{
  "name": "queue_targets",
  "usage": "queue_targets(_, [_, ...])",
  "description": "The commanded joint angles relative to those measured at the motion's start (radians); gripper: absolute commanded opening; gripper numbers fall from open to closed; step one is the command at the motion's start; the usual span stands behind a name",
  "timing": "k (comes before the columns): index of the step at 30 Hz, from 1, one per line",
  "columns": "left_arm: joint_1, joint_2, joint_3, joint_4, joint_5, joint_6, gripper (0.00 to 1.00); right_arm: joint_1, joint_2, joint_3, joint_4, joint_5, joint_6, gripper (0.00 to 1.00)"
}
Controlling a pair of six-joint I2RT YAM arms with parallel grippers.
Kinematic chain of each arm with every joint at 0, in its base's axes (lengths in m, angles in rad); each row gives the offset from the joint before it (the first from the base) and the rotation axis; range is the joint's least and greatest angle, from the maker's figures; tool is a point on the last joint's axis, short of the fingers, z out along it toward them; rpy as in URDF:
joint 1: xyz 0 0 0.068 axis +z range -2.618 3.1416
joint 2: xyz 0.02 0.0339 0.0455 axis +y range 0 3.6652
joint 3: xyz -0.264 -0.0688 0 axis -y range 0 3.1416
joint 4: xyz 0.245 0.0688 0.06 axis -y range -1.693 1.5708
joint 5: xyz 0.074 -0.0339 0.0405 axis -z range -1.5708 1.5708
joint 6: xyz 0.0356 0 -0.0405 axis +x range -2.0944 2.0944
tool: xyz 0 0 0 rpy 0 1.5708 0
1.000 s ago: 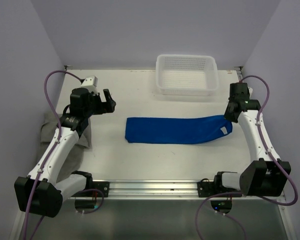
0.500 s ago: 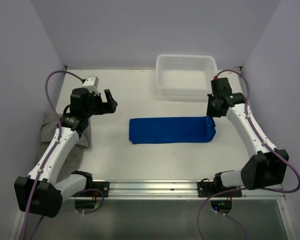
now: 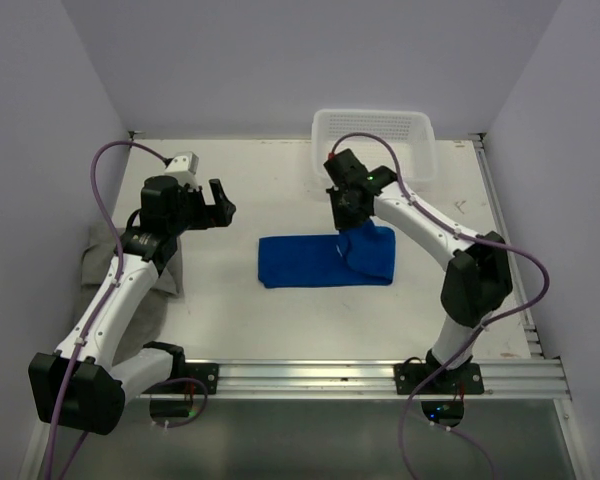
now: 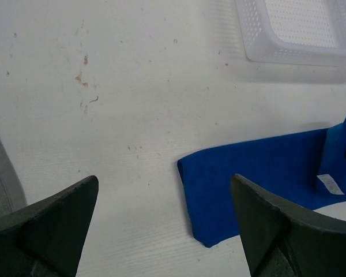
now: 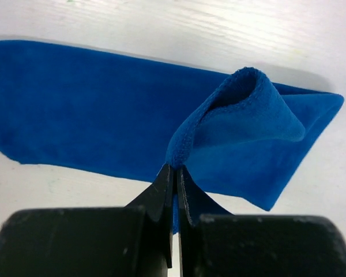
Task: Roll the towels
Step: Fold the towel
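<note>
The blue towel [image 3: 300,262] lies as a long strip in the middle of the table. Its right end is lifted and folded back over itself. My right gripper [image 3: 346,222] is shut on that end's hem and holds it above the strip; in the right wrist view the jaws [image 5: 174,168] pinch the curled edge of the blue towel [image 5: 92,109]. My left gripper [image 3: 220,203] hovers open to the left of the towel and holds nothing. From the left wrist the open gripper [image 4: 164,179] frames the blue towel's [image 4: 259,173] left end. The grey towel [image 3: 98,262] lies crumpled under the left arm.
A white perforated basket [image 3: 420,150] stands at the back of the table, just behind my right gripper; its corner [image 4: 294,55] shows in the left wrist view. A small white tag [image 4: 330,183] sits on the lifted blue end. Walls close in on both sides.
My right gripper has swept left from the table's right side, carrying the towel's right end over the strip, so the strip now looks shorter. The left arm has stayed put.
</note>
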Motion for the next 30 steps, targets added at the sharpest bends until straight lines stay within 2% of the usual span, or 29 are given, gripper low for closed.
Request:
queue_targets(1, [-0.006, 0.002, -0.011, 0.03, 0.014, 0.01, 1.0, 0.062, 0.082, 0.118, -0.003, -0.024, 0.05, 0.0])
queue_targets(14, [-0.006, 0.003, -0.01, 0.028, 0.018, 0.013, 1.0, 0.193, 0.279, 0.375, -0.036, -0.091, 0.121, 0.0])
queue_targets(30, [-0.006, -0.001, -0.011, 0.03, 0.023, 0.01, 1.0, 0.228, 0.35, 0.372, -0.001, -0.188, 0.143, 0.0])
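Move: The right gripper already holds the blue towel's free edge, with the fold underway. The towel's left end lies about 21 cm to its left, 3 cm back and roughly 12 cm below. The towel's folded right end is some 14 cm to its right, also 3 cm back, on the table; the white basket is about 28 cm ahead and 12 cm right. From the left gripper, the towel's left end is about 9 cm right, 2 cm back and 19 cm down. Keep the right fingers shut on the towel edge and sweep it left over the flat part towards the left end, about 15 cm, fast at first and then easing. Dip a little, rise slightly, then start lowering, ending some 2 cm lower, while turning the wrist roughly 10 degrees counter-clockwise and letting its left side rise about as much. ##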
